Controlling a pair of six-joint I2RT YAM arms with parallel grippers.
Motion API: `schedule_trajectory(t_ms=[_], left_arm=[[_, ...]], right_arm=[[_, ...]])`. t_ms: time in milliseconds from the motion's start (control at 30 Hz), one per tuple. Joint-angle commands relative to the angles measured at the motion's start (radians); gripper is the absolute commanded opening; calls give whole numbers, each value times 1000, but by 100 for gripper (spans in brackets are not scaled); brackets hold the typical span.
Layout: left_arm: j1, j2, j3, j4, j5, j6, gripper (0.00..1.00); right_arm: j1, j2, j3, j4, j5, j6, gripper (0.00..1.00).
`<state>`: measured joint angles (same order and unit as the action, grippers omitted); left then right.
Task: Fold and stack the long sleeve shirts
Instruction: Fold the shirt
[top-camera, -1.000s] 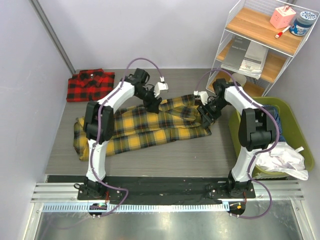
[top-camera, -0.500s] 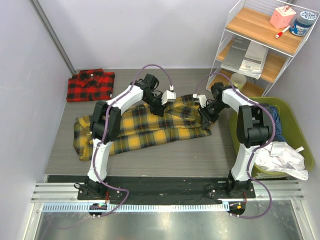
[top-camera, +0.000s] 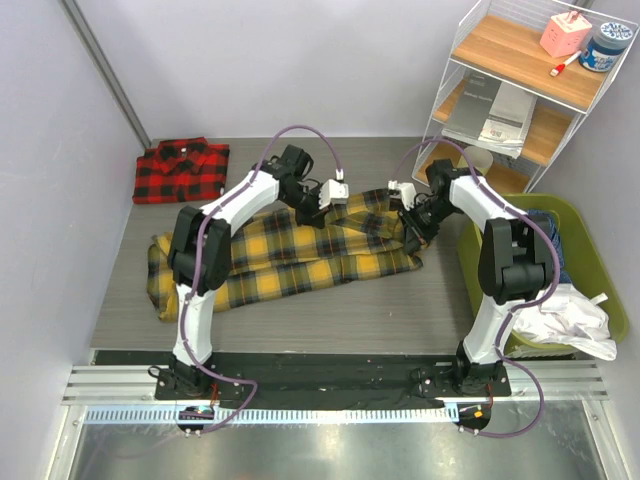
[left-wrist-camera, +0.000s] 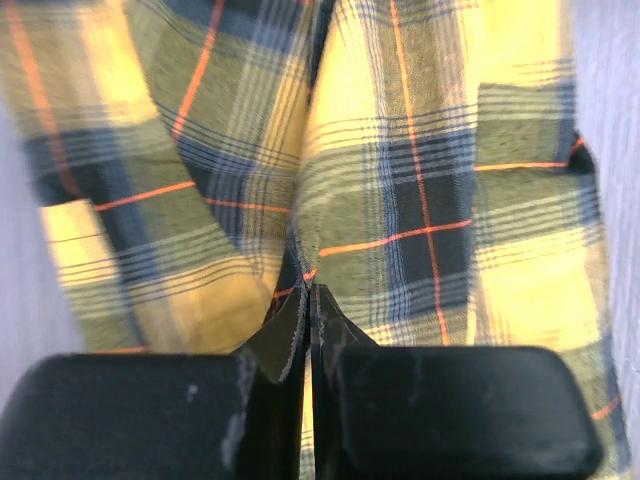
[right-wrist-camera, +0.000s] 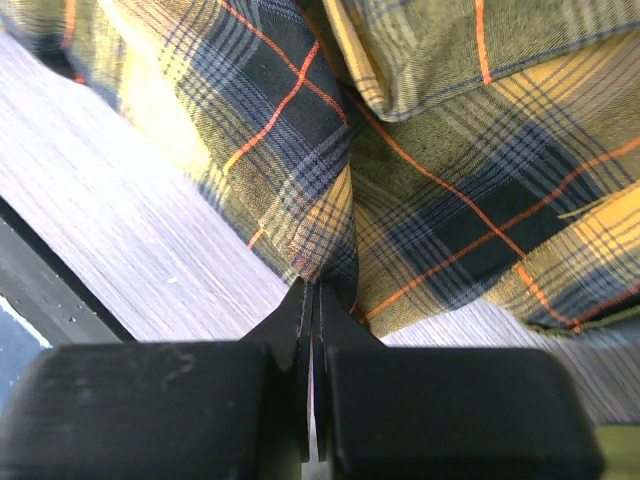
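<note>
The yellow-and-black plaid shirt (top-camera: 290, 255) lies spread across the middle of the table, lengthwise from left to right. My left gripper (top-camera: 320, 210) is down on its far upper edge, jaws shut, pinching a ridge of the yellow cloth (left-wrist-camera: 400, 200) at the tips (left-wrist-camera: 311, 292). At the shirt's right end, my right gripper (top-camera: 412, 228) is shut on a fold of the fabric edge (right-wrist-camera: 300, 230), tips (right-wrist-camera: 318, 287) just above the grey table. The red-and-black shirt (top-camera: 182, 170) sits folded at the back left, away from both arms.
A green bin (top-camera: 600, 300) holding white and dark clothes (top-camera: 560, 315) stands at the right, close to the right arm. A wire shelf (top-camera: 520, 90) with wooden boards and small items stands at the back right. The grey wall runs along the left.
Both grippers have closed from open onto the yellow shirt. The left gripper moved right along the shirt's far edge; the right gripper stayed at the right end.
</note>
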<state>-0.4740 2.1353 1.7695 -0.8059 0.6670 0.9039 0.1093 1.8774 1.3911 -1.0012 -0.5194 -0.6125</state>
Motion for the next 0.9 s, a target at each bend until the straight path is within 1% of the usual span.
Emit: schedule_trajectory(t_ms=[0,233,400,500,533,567,600,667,767,867], left_arm=[[12,-109,-19,39,31,23,0],[20,-94,-16,119,-30,-36,0],[26,-45,1,123,-69,-33,0],[25,-29,-2,146,-95,-37,1],[25,-22,-4,148,-99,-39,4],[25,-15,-4,149,-99,-40,19],[25,-12,-4,151,-104,-51,26],[26,-8,-4,152,-128,-71,36],[41,-32,-16,151,-139,-109,43],[63,-89,-31,125,-181,-163,46]], right_arm=[[0,-80,32,-13,-34,-23,1],[0,-58,91,55,1,7,1],[0,23,147,65,28,8,1],[-2,46,151,58,42,-6,1],[-2,52,145,53,48,-10,1],[-2,52,138,53,55,-18,1],[-2,55,123,52,62,-23,1],[0,63,108,56,96,-32,1],[0,77,74,79,143,-41,1],[-2,86,62,101,185,-20,3]])
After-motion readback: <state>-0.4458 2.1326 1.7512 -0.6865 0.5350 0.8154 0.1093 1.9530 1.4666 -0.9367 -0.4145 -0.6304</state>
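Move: Both hands are shut on the shirt's upper layer, 2 to 3 cm off the lower cloth. For my left hand, the shirt's far edge, the side I carry towards, is about 4 cm straight ahead and 3 cm lower; the red shirt lies some 31 cm left and 11 cm ahead. For my right hand, the shirt's far right corner is roughly 11 cm ahead, 6 cm left; its near right corner is about 5 cm back, 1 cm left. Both corners are 3 cm below it. I carry the pinched cloth forward with both hands in a low arc, towards the shirt's far side. My left hand rises about 3 cm, goes some 4 cm forward and comes back down, opening to release its pinch as it drifts left. My right hand rises and reaches nearly 5 cm forward, then sinks about 4 cm, easing slightly back and to the right, still pinching. ##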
